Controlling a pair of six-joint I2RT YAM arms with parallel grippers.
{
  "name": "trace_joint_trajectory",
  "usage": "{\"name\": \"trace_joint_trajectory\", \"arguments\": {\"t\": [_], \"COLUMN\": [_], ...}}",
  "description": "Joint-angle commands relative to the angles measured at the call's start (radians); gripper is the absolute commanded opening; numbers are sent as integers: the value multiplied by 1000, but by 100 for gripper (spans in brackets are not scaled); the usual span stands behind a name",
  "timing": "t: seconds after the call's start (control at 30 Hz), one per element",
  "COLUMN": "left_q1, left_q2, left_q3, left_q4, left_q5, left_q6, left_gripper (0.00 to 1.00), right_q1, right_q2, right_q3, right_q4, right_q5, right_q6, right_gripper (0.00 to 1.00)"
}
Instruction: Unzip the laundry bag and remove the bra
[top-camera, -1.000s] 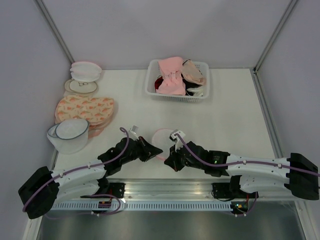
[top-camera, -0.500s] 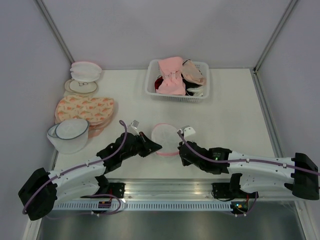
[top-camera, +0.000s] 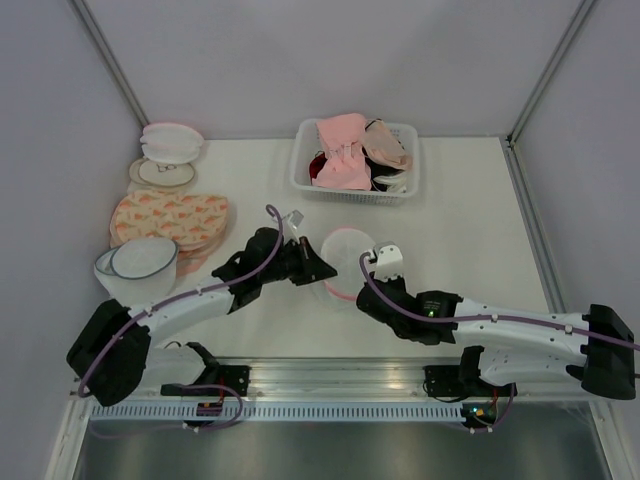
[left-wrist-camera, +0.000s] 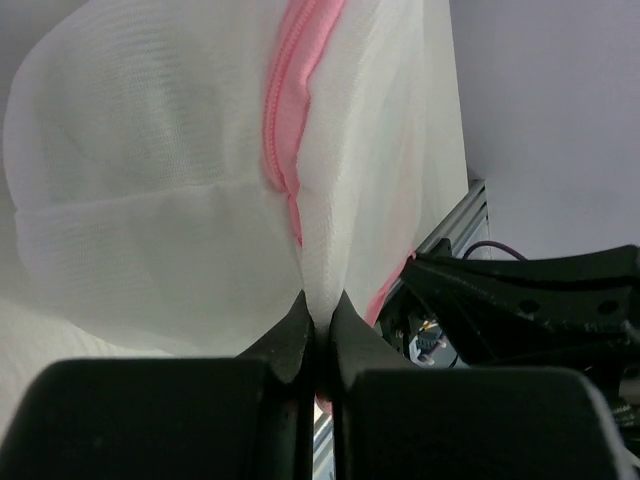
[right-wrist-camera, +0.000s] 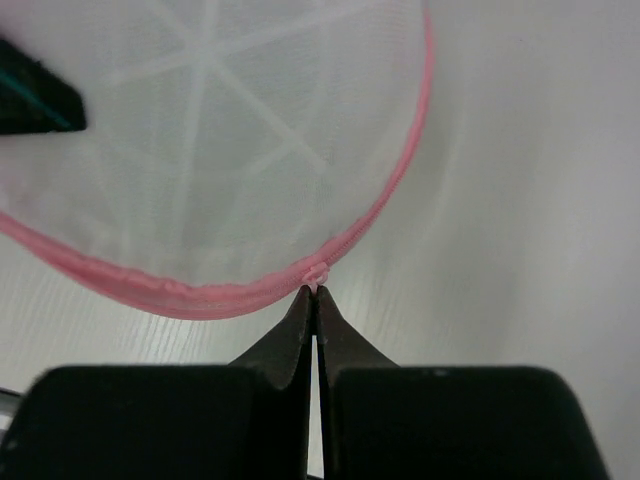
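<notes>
The laundry bag (top-camera: 345, 258), a white mesh dome with pink zipper trim, stands at the table's middle between both arms. My left gripper (top-camera: 322, 272) is shut on a fold of its mesh (left-wrist-camera: 318, 285) beside the pink zipper (left-wrist-camera: 290, 120). My right gripper (top-camera: 365, 283) is shut on the small pink zipper pull (right-wrist-camera: 317, 275) at the bag's near rim (right-wrist-camera: 200, 290). The bag's halves are still joined along the trim on the right wrist side. The mint-green bra is hidden; only faint pale cloth shows through the mesh.
A white basket (top-camera: 303, 151) with pink and beige bras stands at the back. Flat orange-patterned bags (top-camera: 170, 218), a blue-rimmed mesh dome (top-camera: 140, 268) and round white bags (top-camera: 165, 155) lie at the left. The table's aluminium front edge (top-camera: 330, 372) is close behind the arms.
Both grippers have moved away from the front edge toward the table's middle, carrying the bag with them. The bag has tipped up more on its edge.
</notes>
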Motion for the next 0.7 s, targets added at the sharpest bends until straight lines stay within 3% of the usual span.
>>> {"name": "trace_joint_trajectory", "arguments": {"t": [0.0,0.13,0.17,0.2,0.27,0.3,0.4,0.5,0.67], "left_q1": [43,100,117,123,138,138,138,137,94], "left_q2": [117,279,307,342,355,329,242,99,-38], "left_q3": [116,253,271,291,334,338,232,131,-38], "left_q4": [98,202,211,198,101,63,-19,-37,7], "left_q5": [122,236,247,248,209,174,29,-36,11], "left_q6": [123,120,115,113,115,117,89,16,-109], "left_gripper": [2,3,7,29,56,76,92,95,96], "right_q1": [-3,-3,-2,-2,-2,-2,-3,-3,-3], "right_q2": [5,-8,-14,-18,-28,-26,-20,-17,-26], "right_q3": [-19,-38,-41,-47,-45,-42,-39,-64,-99], "right_q4": [105,155,165,185,194,200,221,318,464], "right_q5": [-65,-134,-146,-157,-182,-188,-212,-298,-410], "right_q6": [-49,-60,-65,-65,-66,-69,-74,-106,-160], "right_gripper": [0,0,0,0,0,0,0,1,0]}}
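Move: Between the two hands hangs the laundry bag: its middle is about 3 cm ahead and 3 cm right of the left hand, some 4 cm lower, with that hand pinching the white mesh. The zipper end in the right fingers is roughly 3 cm back and 7 cm right of the left hand. From the right hand, the bag's middle lies about 6 cm ahead and 4 cm left, slightly below. The white basket stands some 27 cm ahead and 4 cm right of the left hand. Carrying the pinched mesh forward about 8 cm and slightly right, the left hand opens wide on the way and lets it go, then turns back some 5 cm and to the left, empty. The right hand meanwhile keeps its pinch on the zipper end and draws it about 6 cm left and a little back, swinging counter-clockwise and rolling its left side up. ##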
